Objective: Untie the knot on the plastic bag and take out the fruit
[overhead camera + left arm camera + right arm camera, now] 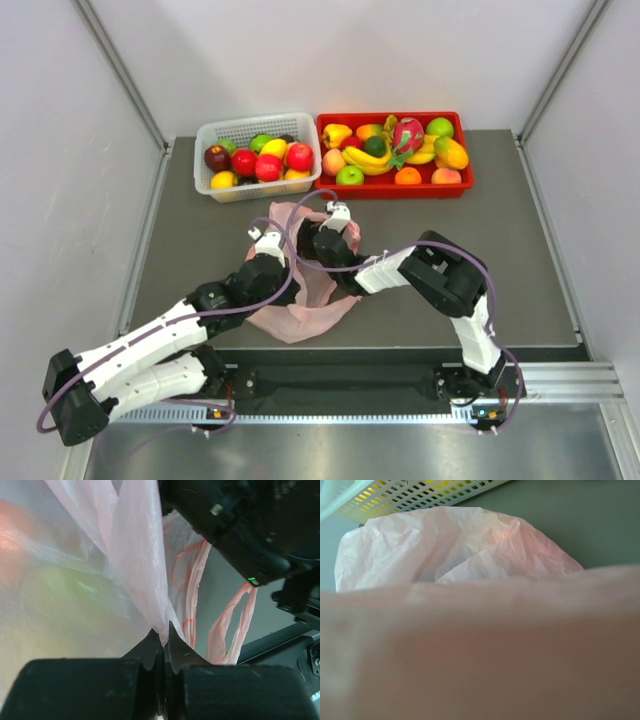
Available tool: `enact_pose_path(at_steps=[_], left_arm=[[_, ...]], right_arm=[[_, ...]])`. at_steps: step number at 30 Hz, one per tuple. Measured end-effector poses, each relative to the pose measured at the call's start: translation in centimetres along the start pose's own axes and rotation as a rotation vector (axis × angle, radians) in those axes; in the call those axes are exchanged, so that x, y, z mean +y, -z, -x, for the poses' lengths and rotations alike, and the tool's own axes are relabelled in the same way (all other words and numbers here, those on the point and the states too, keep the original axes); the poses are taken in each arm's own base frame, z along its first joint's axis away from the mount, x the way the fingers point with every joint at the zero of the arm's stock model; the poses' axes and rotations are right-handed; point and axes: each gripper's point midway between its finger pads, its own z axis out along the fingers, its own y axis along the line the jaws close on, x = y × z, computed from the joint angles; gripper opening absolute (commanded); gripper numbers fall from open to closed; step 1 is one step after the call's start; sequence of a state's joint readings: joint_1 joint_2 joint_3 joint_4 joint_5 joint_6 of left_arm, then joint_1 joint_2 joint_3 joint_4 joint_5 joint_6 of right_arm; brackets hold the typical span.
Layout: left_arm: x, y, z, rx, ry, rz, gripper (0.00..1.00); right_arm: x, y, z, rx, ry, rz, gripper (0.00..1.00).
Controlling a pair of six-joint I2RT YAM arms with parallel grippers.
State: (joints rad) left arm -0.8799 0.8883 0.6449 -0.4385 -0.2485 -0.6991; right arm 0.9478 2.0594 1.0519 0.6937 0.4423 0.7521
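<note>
The pink plastic bag [300,318] lies crumpled on the grey table between both grippers. My left gripper [280,240] is at its left side. In the left wrist view it [164,636] is shut on a thin fold of the bag [135,555], and two loose handle strips [235,625] hang to the right. My right gripper [322,232] is at the bag's top. In the right wrist view the bag [455,545] fills the frame and blurred plastic hides the fingers. The knot does not show. The fruit inside is hidden, apart from faint orange and green tints through the plastic.
A white basket [258,155] of toy fruit stands at the back left and shows in the right wrist view [395,495]. A red tray [395,150] of fruit stands at the back right. The right arm [240,525] is close beside the left gripper.
</note>
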Motion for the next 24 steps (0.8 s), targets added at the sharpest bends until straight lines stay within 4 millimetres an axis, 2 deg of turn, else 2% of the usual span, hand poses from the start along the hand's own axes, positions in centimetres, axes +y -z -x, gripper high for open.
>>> enact_pose_path(at_steps=[6,11,16,18,24], left_arm=[[-0.6,0.0,-0.3,0.015,-0.009,-0.031,0.0],[-0.8,0.1,-0.5,0.019,-0.022,-0.046,0.0],[-0.6,0.1,-0.5,0.018,-0.022,-0.042,0.0],[-0.5,0.0,-0.4,0.011,-0.022,-0.036,0.0],[-0.1,-0.1,-0.1,-0.008,-0.023,-0.012,0.0]], right_arm=[[-0.7,-1.3,-0.6,-0.003,-0.061,-0.008,0.47],[-1.3,-1.3,-0.1,-0.008,-0.087,0.026,0.22],[-4.5,1.3,-1.5,0.055,-0.062,0.021,0.14],[-5.2,2.5,-1.4,0.072,-0.053,0.028,0.11],[-4.0,7.1,1.6,0.058,-0.036,0.128,0.08]])
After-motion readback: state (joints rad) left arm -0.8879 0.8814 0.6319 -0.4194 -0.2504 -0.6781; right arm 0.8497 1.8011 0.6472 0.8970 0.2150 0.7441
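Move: The dark red grapes lie in the open bag at the right hand's fingertips, about 1 cm ahead and 3 cm lower. From that hand the white basket's middle is roughly 18 cm ahead and 11 cm to the left, and the red bin's 18 cm ahead and 21 cm to the right. From the left hand, which already pinches the bag's rim, the grapes are some 12 cm ahead, 4 cm to the right and 8 cm below. The right hand closes around the grapes, then draws about 7 cm right and 5 cm back; left keeps the rim. ##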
